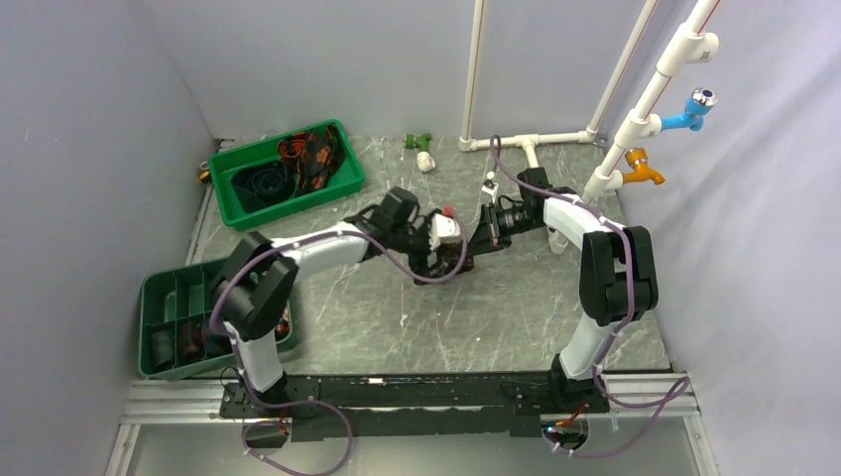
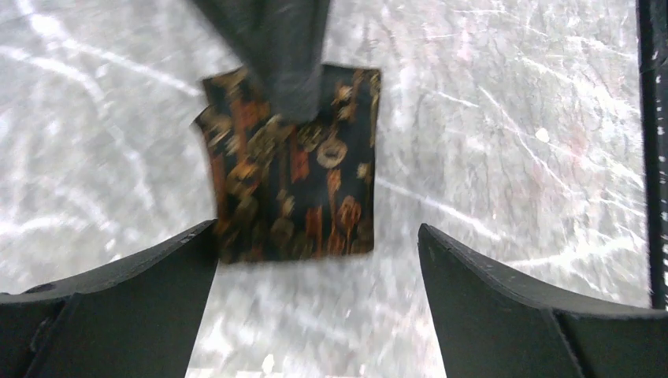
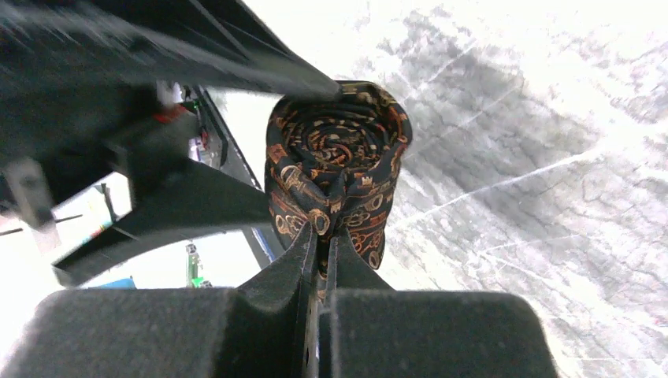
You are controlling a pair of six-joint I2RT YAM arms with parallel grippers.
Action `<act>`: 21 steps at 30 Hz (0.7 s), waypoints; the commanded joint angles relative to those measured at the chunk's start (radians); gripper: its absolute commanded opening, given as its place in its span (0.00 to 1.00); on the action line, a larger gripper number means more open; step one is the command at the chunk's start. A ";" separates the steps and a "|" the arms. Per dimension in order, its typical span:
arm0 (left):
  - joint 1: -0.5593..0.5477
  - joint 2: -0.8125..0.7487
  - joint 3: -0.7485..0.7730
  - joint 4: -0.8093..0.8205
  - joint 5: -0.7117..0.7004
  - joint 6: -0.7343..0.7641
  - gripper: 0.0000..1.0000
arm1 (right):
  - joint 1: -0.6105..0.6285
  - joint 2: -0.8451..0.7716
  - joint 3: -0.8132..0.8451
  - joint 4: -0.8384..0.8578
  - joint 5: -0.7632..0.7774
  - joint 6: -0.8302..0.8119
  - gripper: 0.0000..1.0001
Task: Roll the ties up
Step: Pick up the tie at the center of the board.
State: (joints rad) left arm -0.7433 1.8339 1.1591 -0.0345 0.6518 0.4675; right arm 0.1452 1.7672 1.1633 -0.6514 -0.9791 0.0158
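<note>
A rolled tie (image 3: 339,157), black with red-orange print, is held up above the grey marbled table, mid-table in the top view (image 1: 451,263). My right gripper (image 3: 321,230) is shut on the roll's outer layer of cloth at its near side. In the left wrist view the roll (image 2: 299,181) lies just ahead, with the right gripper's dark fingers (image 2: 276,55) coming down onto its far edge. My left gripper (image 2: 317,236) is open; its left finger is beside the roll's near corner, and nothing sits between the fingers. More loose ties (image 1: 298,159) lie in the back tray.
A green tray (image 1: 298,203) stands at the back left. A green compartment tray (image 1: 149,297) with dark rolls sits at the left near my left arm's base. White pipes (image 1: 536,139) with blue and orange taps rise at the back right. A small green-white item (image 1: 423,151) lies at the back.
</note>
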 commanded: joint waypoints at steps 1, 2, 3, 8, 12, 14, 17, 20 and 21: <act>0.104 -0.144 0.079 -0.277 0.067 0.015 0.99 | -0.009 -0.046 0.076 0.042 -0.041 0.018 0.00; 0.123 -0.175 0.079 -0.301 0.054 0.016 0.99 | -0.009 -0.050 0.084 0.056 -0.051 0.035 0.00; 0.145 -0.210 0.074 -0.312 0.040 0.014 1.00 | -0.008 -0.054 0.090 0.071 -0.053 0.052 0.00; 0.259 -0.387 0.019 -0.196 -0.059 -0.206 0.99 | -0.006 -0.068 0.119 0.134 -0.079 0.119 0.00; 0.367 -0.365 0.160 -0.356 -0.016 -0.362 0.99 | 0.000 -0.092 0.132 0.202 -0.090 0.198 0.00; 0.437 -0.296 0.277 -0.512 0.158 -0.357 0.99 | 0.008 -0.109 0.135 0.253 -0.094 0.248 0.00; 0.524 -0.327 0.233 -0.421 0.288 -0.489 0.99 | 0.026 -0.133 0.138 0.345 -0.094 0.332 0.00; 0.556 -0.356 0.200 -0.359 0.405 -0.563 0.99 | 0.061 -0.152 0.162 0.426 -0.087 0.388 0.00; 0.560 -0.362 0.197 -0.346 0.436 -0.584 0.99 | 0.072 -0.154 0.171 0.458 -0.087 0.411 0.00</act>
State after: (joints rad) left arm -0.2016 1.5150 1.3724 -0.4026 0.8558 0.0380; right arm 0.1753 1.6714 1.2659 -0.3756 -1.0309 0.3092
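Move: The rolled tie is already pinched in the right hand, its middle about 4 cm left of the hand point and 2 cm below. From the open left hand, that roll lies some 5 cm to the right, 1 cm ahead and 3 cm lower, while the green bin of ties stands about 25 cm ahead, 34 cm left and 5 cm lower. The green-and-white fitting is roughly 25 cm ahead of the right hand, 15 cm left and 7 cm below. Right hand raises pinched tie about 9 cm, forward 5; open left hand swings 18 up and left. ##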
